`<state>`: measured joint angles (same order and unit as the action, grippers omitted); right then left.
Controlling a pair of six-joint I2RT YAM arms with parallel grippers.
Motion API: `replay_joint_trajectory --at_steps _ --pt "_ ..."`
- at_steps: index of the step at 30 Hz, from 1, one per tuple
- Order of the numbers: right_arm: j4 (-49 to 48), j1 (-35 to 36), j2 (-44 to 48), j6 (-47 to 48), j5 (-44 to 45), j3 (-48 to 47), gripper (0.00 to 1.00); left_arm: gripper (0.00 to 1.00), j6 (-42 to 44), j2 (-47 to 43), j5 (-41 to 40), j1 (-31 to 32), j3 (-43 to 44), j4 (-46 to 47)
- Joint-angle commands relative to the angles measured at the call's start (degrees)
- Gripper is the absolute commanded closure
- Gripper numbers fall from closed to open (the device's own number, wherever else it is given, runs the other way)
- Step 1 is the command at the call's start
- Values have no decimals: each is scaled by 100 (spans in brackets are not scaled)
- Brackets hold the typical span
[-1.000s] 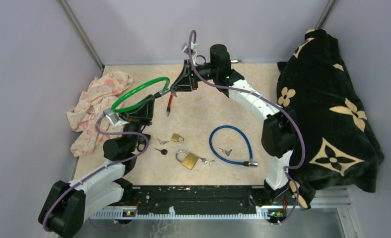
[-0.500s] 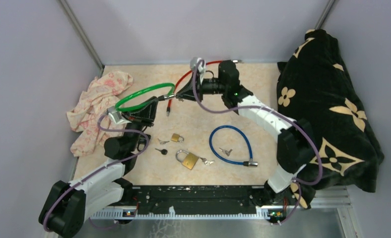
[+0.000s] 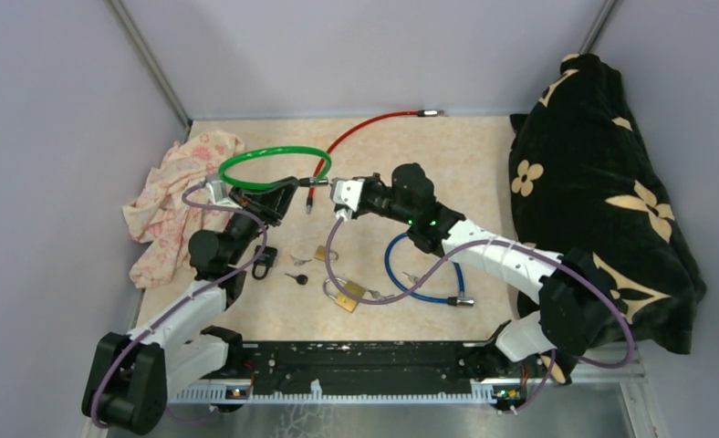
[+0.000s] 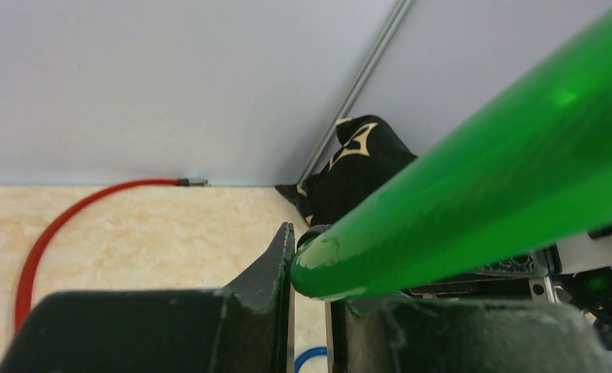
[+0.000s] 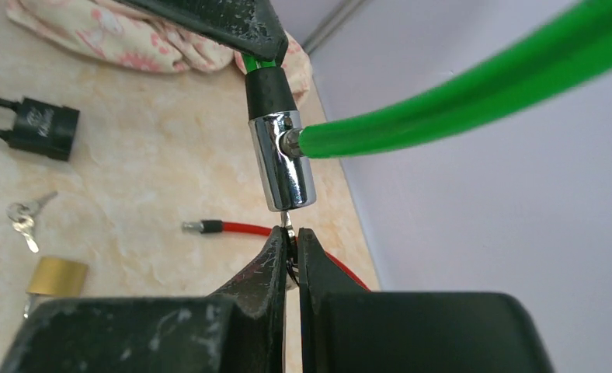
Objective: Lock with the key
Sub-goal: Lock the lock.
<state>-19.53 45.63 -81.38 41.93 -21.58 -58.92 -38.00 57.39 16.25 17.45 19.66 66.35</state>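
The green cable lock (image 3: 274,151) is held up over the back left of the table. My left gripper (image 3: 287,190) is shut on its cable just behind the black collar, and the green cable (image 4: 481,179) fills the left wrist view above the jaws (image 4: 309,287). In the right wrist view the chrome lock cylinder (image 5: 282,162) hangs upright with the cable's other end plugged into its side. A small key (image 5: 289,227) sticks out of its underside. My right gripper (image 5: 290,237) is shut on that key, directly below the cylinder, and shows in the top view as the right gripper (image 3: 330,188).
A red cable (image 3: 365,132) lies along the back. A blue cable lock (image 3: 424,269), two brass padlocks (image 3: 347,294) (image 3: 325,253), a black padlock (image 3: 263,265) and loose keys (image 3: 298,276) lie mid-table. A pink cloth (image 3: 178,196) lies left, a black blanket (image 3: 602,201) right.
My right arm swung down from the back of the table to the lock cylinder and its jaws shut on the key. The left gripper carried the green loop slightly back and right.
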Motion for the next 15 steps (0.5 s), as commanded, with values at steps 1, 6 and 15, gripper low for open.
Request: replay_joint_trajectory --at_steps 1,6,15 --pt "-824 327 279 1262 673 9 100 100 -133 28 365 -14 135 -633" --pt "-843 497 192 1830 1124 8 100 100 -54 -97 263 -11 74 -698" --pt "278 370 381 933 1122 -291 38 100 103 -210 190 -14 -23 -481"
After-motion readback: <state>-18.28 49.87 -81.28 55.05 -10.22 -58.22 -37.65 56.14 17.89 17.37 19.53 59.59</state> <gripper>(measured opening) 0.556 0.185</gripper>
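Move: The right fingers already pinch the key seated in the end of the green lock's barrel; the barrel's middle lies about 4 cm to their left and 1 cm ahead, level with them. From the left hand, which holds the cable lock, the barrel's middle is some 4 cm to the right, level and straight across. Down on the table, roughly 28 cm below the right hand, the small gold padlock sits 5 cm back and 2 cm left, the red cable's near end 5 cm ahead and 5 cm left. Finish the key's twist with the right wrist, rolling about 15 degrees counter-clockwise as seen looking along the fingers into the barrel, while both hands sink together. Then open the right fingers to let go of the key, easing slightly up but staying around it. Keep the left grip shut on the cable lock and lower it about 2 cm in all. ##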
